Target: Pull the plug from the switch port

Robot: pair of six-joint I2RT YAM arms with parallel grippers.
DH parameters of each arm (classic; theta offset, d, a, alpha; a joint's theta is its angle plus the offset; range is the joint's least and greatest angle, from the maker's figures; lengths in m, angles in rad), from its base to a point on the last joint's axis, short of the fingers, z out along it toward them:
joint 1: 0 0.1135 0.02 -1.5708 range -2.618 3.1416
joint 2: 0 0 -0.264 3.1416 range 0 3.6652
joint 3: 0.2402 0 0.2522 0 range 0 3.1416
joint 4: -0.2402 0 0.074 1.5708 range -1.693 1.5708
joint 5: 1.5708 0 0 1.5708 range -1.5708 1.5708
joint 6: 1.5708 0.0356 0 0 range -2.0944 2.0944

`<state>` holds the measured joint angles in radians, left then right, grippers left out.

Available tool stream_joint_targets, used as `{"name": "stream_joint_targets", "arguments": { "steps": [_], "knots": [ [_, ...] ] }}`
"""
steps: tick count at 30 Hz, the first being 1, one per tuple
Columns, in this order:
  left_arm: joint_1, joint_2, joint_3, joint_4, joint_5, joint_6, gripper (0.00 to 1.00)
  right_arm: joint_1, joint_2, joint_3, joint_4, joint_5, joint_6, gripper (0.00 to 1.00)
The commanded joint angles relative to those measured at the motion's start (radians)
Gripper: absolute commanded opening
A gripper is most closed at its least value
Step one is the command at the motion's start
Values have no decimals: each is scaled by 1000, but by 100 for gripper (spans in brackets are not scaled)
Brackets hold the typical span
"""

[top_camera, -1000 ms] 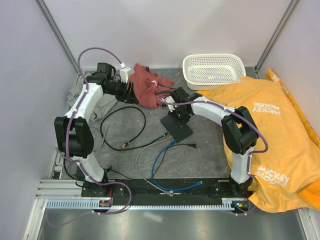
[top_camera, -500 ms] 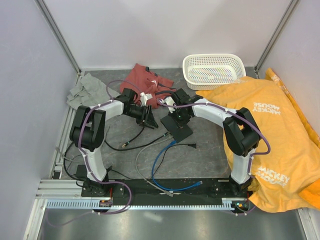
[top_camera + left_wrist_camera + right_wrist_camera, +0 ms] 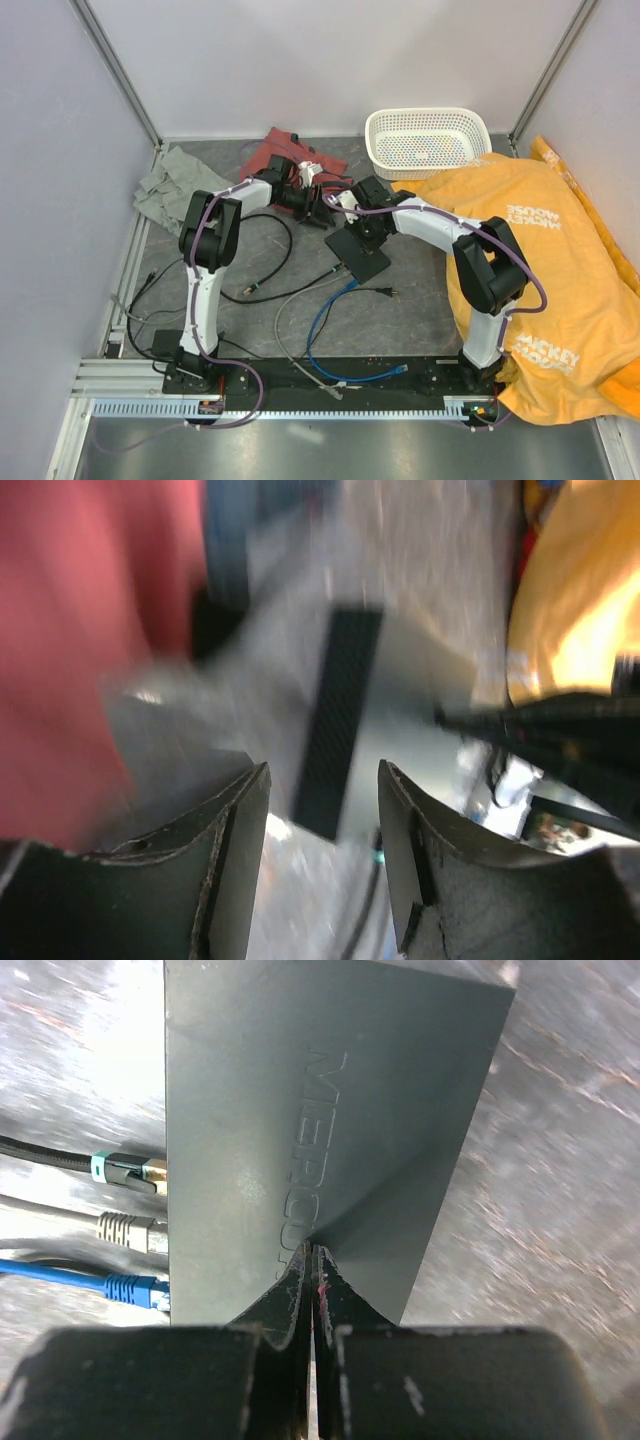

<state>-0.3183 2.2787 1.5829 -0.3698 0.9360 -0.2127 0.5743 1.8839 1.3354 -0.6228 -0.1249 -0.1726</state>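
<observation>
The switch [image 3: 360, 258] is a flat black box in the middle of the table. In the right wrist view the switch [image 3: 300, 1100] shows raised lettering. Three plugs sit in its left edge: a black-cabled plug with a green band [image 3: 125, 1170], a grey plug [image 3: 125, 1228] and a blue plug [image 3: 132, 1287]. My right gripper [image 3: 313, 1250] is shut, its tips resting on the switch's top, holding nothing. My left gripper [image 3: 320, 208] hovers just left of the right one; in its blurred wrist view the left gripper [image 3: 323, 770] stands open and empty, with a dark slab [image 3: 340, 720] beyond it.
Blue [image 3: 318, 325], grey [image 3: 282, 322] and black [image 3: 295, 290] cables trail from the switch toward the near edge. A red cloth [image 3: 285, 160] lies behind the left gripper, a grey cloth [image 3: 170, 180] at the back left, a white basket [image 3: 428, 140] at the back right, a yellow cloth [image 3: 550, 250] on the right.
My left arm has come down and a little to the right, ending beside the right gripper. The right gripper stayed shut on top of the switch.
</observation>
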Motion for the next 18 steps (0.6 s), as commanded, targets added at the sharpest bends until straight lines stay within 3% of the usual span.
{"name": "stream_joint_targets", "arguments": {
  "steps": [1,4,13,18],
  "knots": [
    [-36,76,164,-29,-63,26,55,-33,-51,-59,-12,96,-47,0],
    [-27,32,125,-31,-54,12,55,-33,-57,-76,-11,96,-48,0],
    [24,-248,-263,130,43,-10,55,-34,-25,-36,-3,97,-57,0],
    [13,-214,-313,228,58,-111,55,-42,-28,-56,3,113,-68,0]
  ]
}}
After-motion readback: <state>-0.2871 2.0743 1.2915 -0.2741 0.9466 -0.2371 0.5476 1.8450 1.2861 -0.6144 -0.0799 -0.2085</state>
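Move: From the left hand, the black cable's plug in the switch lies about 11 cm back and 3 cm right, some 3 cm lower; the switch's middle is about 7 cm back and 8 cm right, the blue plug roughly 14 cm back and 6 cm right. The shut right fingertips are already on the switch's top, its middle about 3 cm to their left and 1 cm ahead; the black plug is some 5 cm back and 6 cm left of them. Forward and slightly right for a last 2 or 3 cm beside the switch's perforated end, then the left hand reverses, sweeping about 7 cm back and 4 cm left, rising slightly, its part-open fingers unchanged and empty, away from the switch body. The right hand's closed tips keep resting on the switch's top, shift some 2 cm right early on, then stay there. ##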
